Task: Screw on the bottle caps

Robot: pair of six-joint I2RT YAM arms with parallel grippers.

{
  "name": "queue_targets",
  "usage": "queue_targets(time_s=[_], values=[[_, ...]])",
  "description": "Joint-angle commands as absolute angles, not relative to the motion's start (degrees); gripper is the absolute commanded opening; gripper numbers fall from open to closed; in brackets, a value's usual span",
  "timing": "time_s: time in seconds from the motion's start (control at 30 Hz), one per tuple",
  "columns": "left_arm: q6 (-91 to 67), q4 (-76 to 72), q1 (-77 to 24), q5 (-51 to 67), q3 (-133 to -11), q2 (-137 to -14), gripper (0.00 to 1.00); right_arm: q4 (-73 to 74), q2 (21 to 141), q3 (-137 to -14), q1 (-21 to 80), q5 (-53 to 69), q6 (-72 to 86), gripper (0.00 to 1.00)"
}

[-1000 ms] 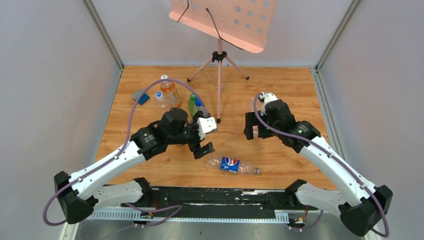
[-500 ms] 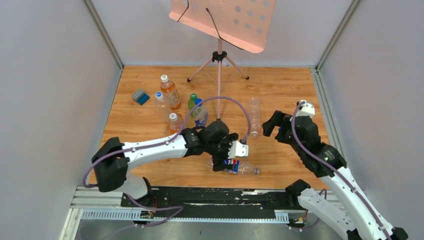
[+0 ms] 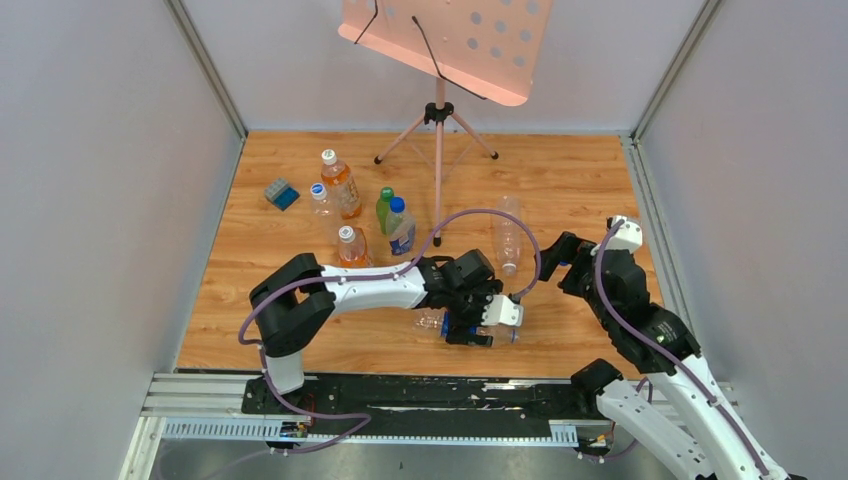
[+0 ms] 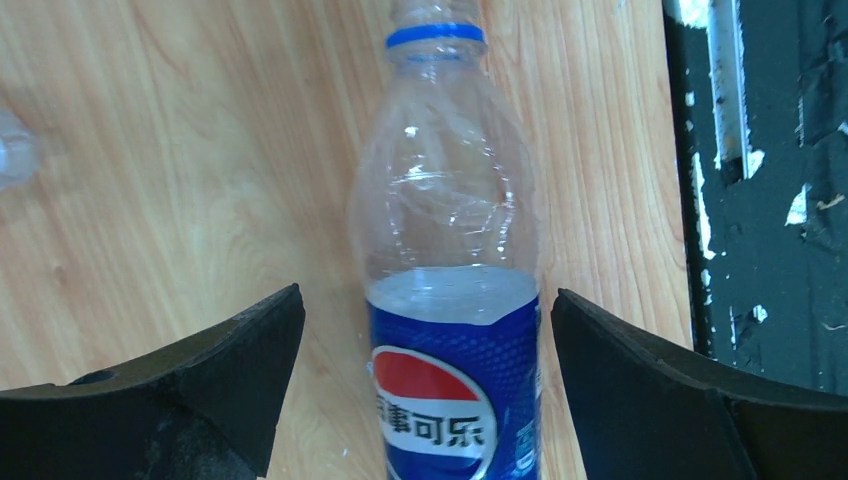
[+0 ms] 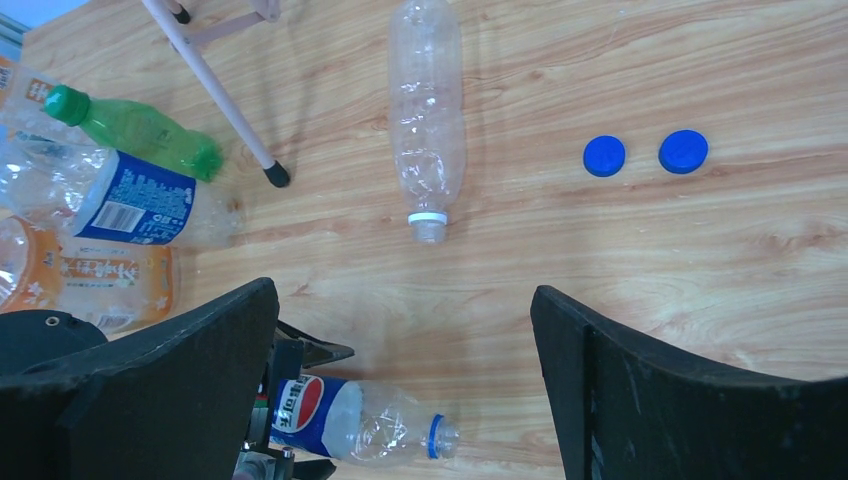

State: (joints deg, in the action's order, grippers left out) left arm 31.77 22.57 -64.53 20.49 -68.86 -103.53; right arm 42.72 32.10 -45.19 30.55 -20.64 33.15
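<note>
A Pepsi bottle (image 4: 450,300) lies on its side near the table's front edge, its neck with a blue ring (image 4: 435,35) bare of a cap. My left gripper (image 4: 428,300) is open and straddles its blue label, the fingers (image 4: 210,380) clear of it on both sides. A clear bottle (image 5: 428,110), also capless, lies farther back. Two blue bottle caps (image 5: 604,156) (image 5: 683,151) lie side by side to its right. My right gripper (image 5: 403,295) hangs open and empty above the wood to the right of the two bottles. From above, the left gripper (image 3: 470,330) covers the Pepsi bottle (image 3: 428,322).
Several capped bottles (image 3: 340,185) stand in a cluster at the back left, beside a blue-grey block (image 3: 281,193). A pink music stand (image 3: 438,110) has its tripod feet at the back centre. Grey walls close off three sides; the black rail (image 3: 400,390) runs along the front.
My left arm swept right and toward the front edge, bringing its open gripper over the Pepsi bottle. My right arm drew back to the right, away from the clear bottle.
</note>
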Motion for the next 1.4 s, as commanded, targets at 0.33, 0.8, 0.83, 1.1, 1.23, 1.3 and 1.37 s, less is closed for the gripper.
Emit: queue_targets(time_s=[0.33, 0.8, 0.83, 1.1, 1.23, 1.3, 1.37], values=[[32.26, 21.67, -65.22, 18.19, -69.38, -106.93, 0.82, 40.49, 34.45, -45.00, 30.34, -22.11, 31.50, 1.00], [18.39, 2.57, -64.32, 10.79, -54.99, -93.10, 0.58, 43.41, 40.78, -52.78, 30.28, -21.67, 21.39, 0.98], [16.86, 0.99, -64.02, 10.70, -53.23, -92.12, 0.58, 43.39, 41.63, -53.34, 30.15, -22.89, 21.33, 0.98], [3.69, -16.64, -61.30, 11.59, -40.25, -78.05, 0.46, 43.52, 52.60, -57.27, 19.39, -16.49, 20.25, 0.99], [-2.58, -27.47, -61.06, 12.37, -33.37, -72.57, 0.38, 41.43, 58.42, -56.89, 11.53, -10.65, 20.83, 1.00], [-5.42, -31.84, -60.96, 12.56, -30.95, -71.09, 0.35, 39.71, 60.81, -56.22, 7.48, -8.70, 21.66, 1.00], [-7.71, -36.58, -60.93, 13.00, -28.79, -70.26, 0.33, 37.58, 63.02, -55.55, 4.71, -7.68, 22.74, 0.99]])
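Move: The Pepsi bottle lies on its side just under the open left gripper, its neck to the right and its middle about 2 cm left of and 3 cm below the hand; the empty bottle lies some 22 cm ahead and 11 cm right, a blue-labelled bottle stands 20 cm ahead and 14 cm left. From the right hand the nearer blue cap is about 10 cm ahead, 5 cm right and 21 cm down, with the second cap 5 cm farther right of it and the empty bottle 17 cm ahead, 8 cm left. Sink the left gripper about 3 cm astride the Pepsi bottle, close on it near the neck-side edge of the label, then lift some 10 cm, drifting left, while you level the fingers out to the right and swing them counter-clockwise. Keep the right gripper open; after a small dip and rise, take it forward, right and down towards the blue caps, tipping its fingers downward. ##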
